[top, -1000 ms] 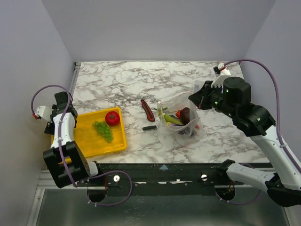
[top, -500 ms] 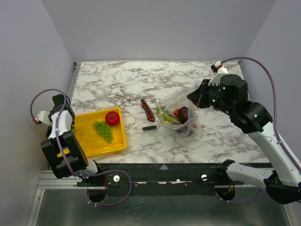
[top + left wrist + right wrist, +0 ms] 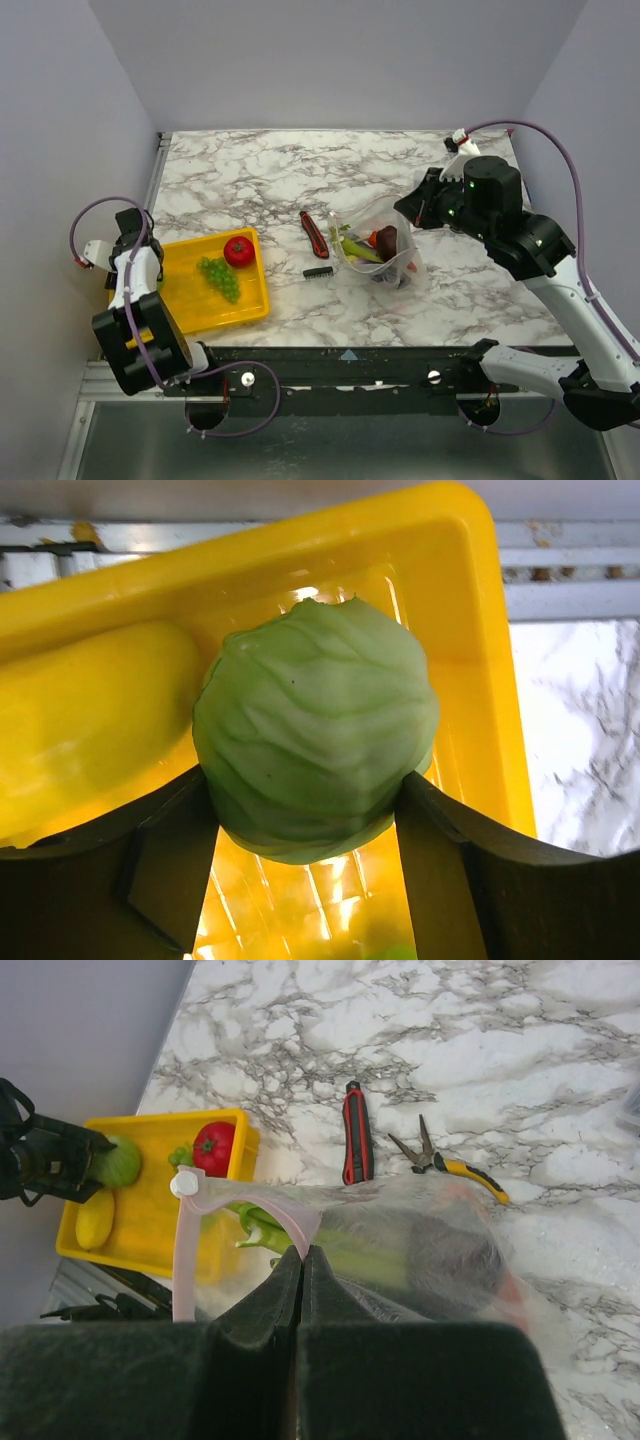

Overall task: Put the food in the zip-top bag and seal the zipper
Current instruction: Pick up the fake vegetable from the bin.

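A round green cabbage-like toy food sits at the left end of the yellow tray, and my left gripper is shut on it, a finger against each side. A yellow-green fruit lies just beside it. A red tomato and green grapes lie in the tray too. My right gripper is shut on the pinkish zipper and holds the zip-top bag up with its mouth open. Celery and a dark purple food show inside the bag.
A red utility knife and a small black piece lie on the marble between tray and bag. Yellow-handled pliers lie behind the bag. The tray sits near the table's front left edge, with grey walls on both sides.
The left gripper's jaws have closed in on the green food at the tray's left end. The right gripper has shifted a little back and left with the bag.
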{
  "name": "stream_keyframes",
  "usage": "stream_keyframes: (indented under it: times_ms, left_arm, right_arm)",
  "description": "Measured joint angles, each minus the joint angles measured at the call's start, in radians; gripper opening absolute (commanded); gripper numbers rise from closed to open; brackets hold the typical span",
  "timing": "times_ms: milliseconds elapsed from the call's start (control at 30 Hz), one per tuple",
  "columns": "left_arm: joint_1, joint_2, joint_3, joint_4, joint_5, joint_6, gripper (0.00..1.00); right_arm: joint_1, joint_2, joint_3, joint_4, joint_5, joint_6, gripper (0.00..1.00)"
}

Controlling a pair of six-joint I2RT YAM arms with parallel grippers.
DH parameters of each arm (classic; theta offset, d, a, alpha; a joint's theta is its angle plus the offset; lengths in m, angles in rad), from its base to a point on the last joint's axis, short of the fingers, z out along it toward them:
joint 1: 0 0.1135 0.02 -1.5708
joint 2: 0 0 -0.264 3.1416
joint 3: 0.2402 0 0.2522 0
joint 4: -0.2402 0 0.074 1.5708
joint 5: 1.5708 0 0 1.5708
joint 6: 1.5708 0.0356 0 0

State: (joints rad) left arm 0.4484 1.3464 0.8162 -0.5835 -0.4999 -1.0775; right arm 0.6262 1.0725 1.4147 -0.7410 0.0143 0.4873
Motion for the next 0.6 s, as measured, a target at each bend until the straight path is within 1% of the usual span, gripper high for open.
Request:
stream_keyframes:
  times_ms: [100,167,233,367,433,500,567,600]
  left_arm:
    - [-0.014,-0.078,-0.06,0.035,0.048,0.003,0.21]
    - [-0.049,-0.158,-0.104,0.036,0.096,0.003,0.17]
    - [-0.102,-0.24,-0.132,0.037,0.14,0.004,0.07]
    - [-0.179,-0.385,-0.146,0.059,0.238,0.03,0.01]
    - [-0.229,-0.448,-0.131,0.074,0.298,0.058,0.01]
    - [-0.3,-0.496,-0.111,0.117,0.382,0.095,0.0]
    - [-0.386,-0.533,-0.092,0.198,0.508,0.137,0.0]
    - [-0.414,-0.541,-0.086,0.222,0.549,0.149,0.01]
  right_arm:
    - [0.0,0.001,-0.008,0.0,-0.001,0.003,0.01]
    - [0.0,0.008,-0.009,0.0,-0.003,0.003,0.01]
    - [0.0,0.016,-0.009,0.002,-0.007,0.002,0.01]
    - [0.0,0.02,-0.012,0.011,-0.009,0.002,0.01]
    - [0.0,0.02,-0.013,0.012,-0.009,0.002,0.01]
    - [0.0,0.02,-0.016,0.016,-0.008,0.002,0.01]
    - [0.0,0.019,-0.024,0.023,-0.008,0.002,0.01]
    - [0.0,0.019,-0.026,0.025,-0.009,0.002,0.01]
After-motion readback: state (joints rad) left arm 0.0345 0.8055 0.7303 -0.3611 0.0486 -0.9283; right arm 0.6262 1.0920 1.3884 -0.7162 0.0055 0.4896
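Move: The left hand already grips the cabbage at the bin's left end; the open bag stands about 60 cm to its right, 2 cm farther out and 6 cm above. On the way lie the grapes, 19 cm right and level with it, the tomato, 24 cm right and 6 cm ahead, and the red knife, 44 cm right, 10 cm ahead, all slightly lower. From the right hand, holding its rim, the bag's middle is some 18 cm below, 5 cm left and 3 cm ahead. The left hand keeps its cabbage, sweeping some 20 cm right and 15 up towards the bag, turning clockwise. ##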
